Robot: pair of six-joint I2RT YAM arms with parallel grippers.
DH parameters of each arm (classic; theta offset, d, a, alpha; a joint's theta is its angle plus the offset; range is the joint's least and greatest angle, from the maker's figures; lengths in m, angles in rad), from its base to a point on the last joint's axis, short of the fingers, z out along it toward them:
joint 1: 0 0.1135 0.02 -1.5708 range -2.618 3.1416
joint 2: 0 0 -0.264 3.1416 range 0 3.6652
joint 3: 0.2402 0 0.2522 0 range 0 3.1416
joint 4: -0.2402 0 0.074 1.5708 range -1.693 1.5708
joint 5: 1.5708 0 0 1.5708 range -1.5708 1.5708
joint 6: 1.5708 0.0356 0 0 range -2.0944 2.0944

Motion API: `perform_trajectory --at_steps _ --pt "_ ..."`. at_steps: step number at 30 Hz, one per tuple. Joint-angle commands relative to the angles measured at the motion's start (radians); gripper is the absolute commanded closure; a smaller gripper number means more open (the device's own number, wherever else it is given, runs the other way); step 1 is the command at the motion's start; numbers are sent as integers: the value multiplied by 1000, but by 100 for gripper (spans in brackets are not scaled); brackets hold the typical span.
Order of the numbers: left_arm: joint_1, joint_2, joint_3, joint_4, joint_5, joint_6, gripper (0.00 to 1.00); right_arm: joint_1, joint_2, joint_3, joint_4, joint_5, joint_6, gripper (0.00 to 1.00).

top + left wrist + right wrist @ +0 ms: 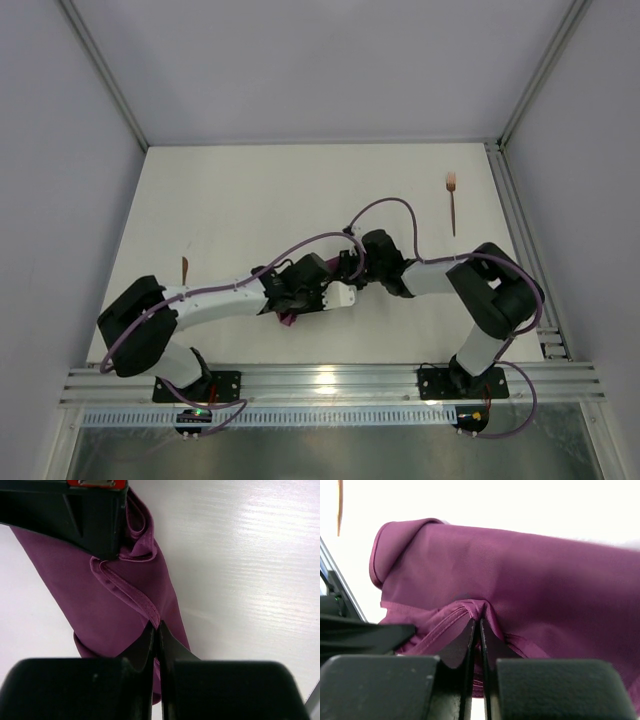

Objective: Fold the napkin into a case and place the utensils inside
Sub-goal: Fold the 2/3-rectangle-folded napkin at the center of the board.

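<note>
The maroon-purple napkin [125, 605] lies bunched into a narrow strip on the white table. From above only a scrap of the napkin [290, 319] shows under the two arms. My left gripper [156, 626] is shut on a stitched hem of the cloth. My right gripper [480, 619] pinches a raised fold of the napkin [530, 580], close beside the left one. A copper fork [452, 201] lies far right, apart from both grippers. A second thin copper utensil [185, 268] lies at the left.
Both wrists crowd together mid-table near the front [330, 280], cables looping above them. An aluminium rail [330, 381] runs along the near edge, and a frame post [515, 220] lines the right side.
</note>
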Motion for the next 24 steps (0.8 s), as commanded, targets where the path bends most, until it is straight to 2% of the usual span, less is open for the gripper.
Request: perform_trajectory --at_steps 1,9,12,19,24 --pt "25 -27 -10 11 49 31 100 -1 -50 -7 -197 17 -95 89" --pt "51 -16 -33 8 121 65 100 1 -162 59 -360 -35 -167 71" --pt "51 -9 -31 -1 126 73 100 1 -208 84 -458 -32 -193 67" --pt "51 -13 -41 -6 141 85 100 -1 -314 188 -612 -29 -261 60" --pt "51 -21 -42 -9 141 89 100 -11 -225 255 -598 -11 -287 63"
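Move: My right fingers are at the right-hand edge of the folded napkin strip, whose middle lies about 3 cm back and 5 cm to their left, about 1 cm lower. My left fingertips, already shut on the same edge, are some 5 cm back and 4 cm left of my right ones. From my left hand the napkin's middle is about 2 cm ahead, 1 cm left and 3 cm below; its near end is roughly 6 cm back and 7 cm left. I open my right fingers part way and let go of the napkin edge, drawing back about 3 cm and some 3 cm to my right, then lift clear, ending about 8 cm up and easing forward at the top while the wrist turns slightly. My left hand keeps its pinch on the edge, sinking about 1 cm and easing slightly back. ##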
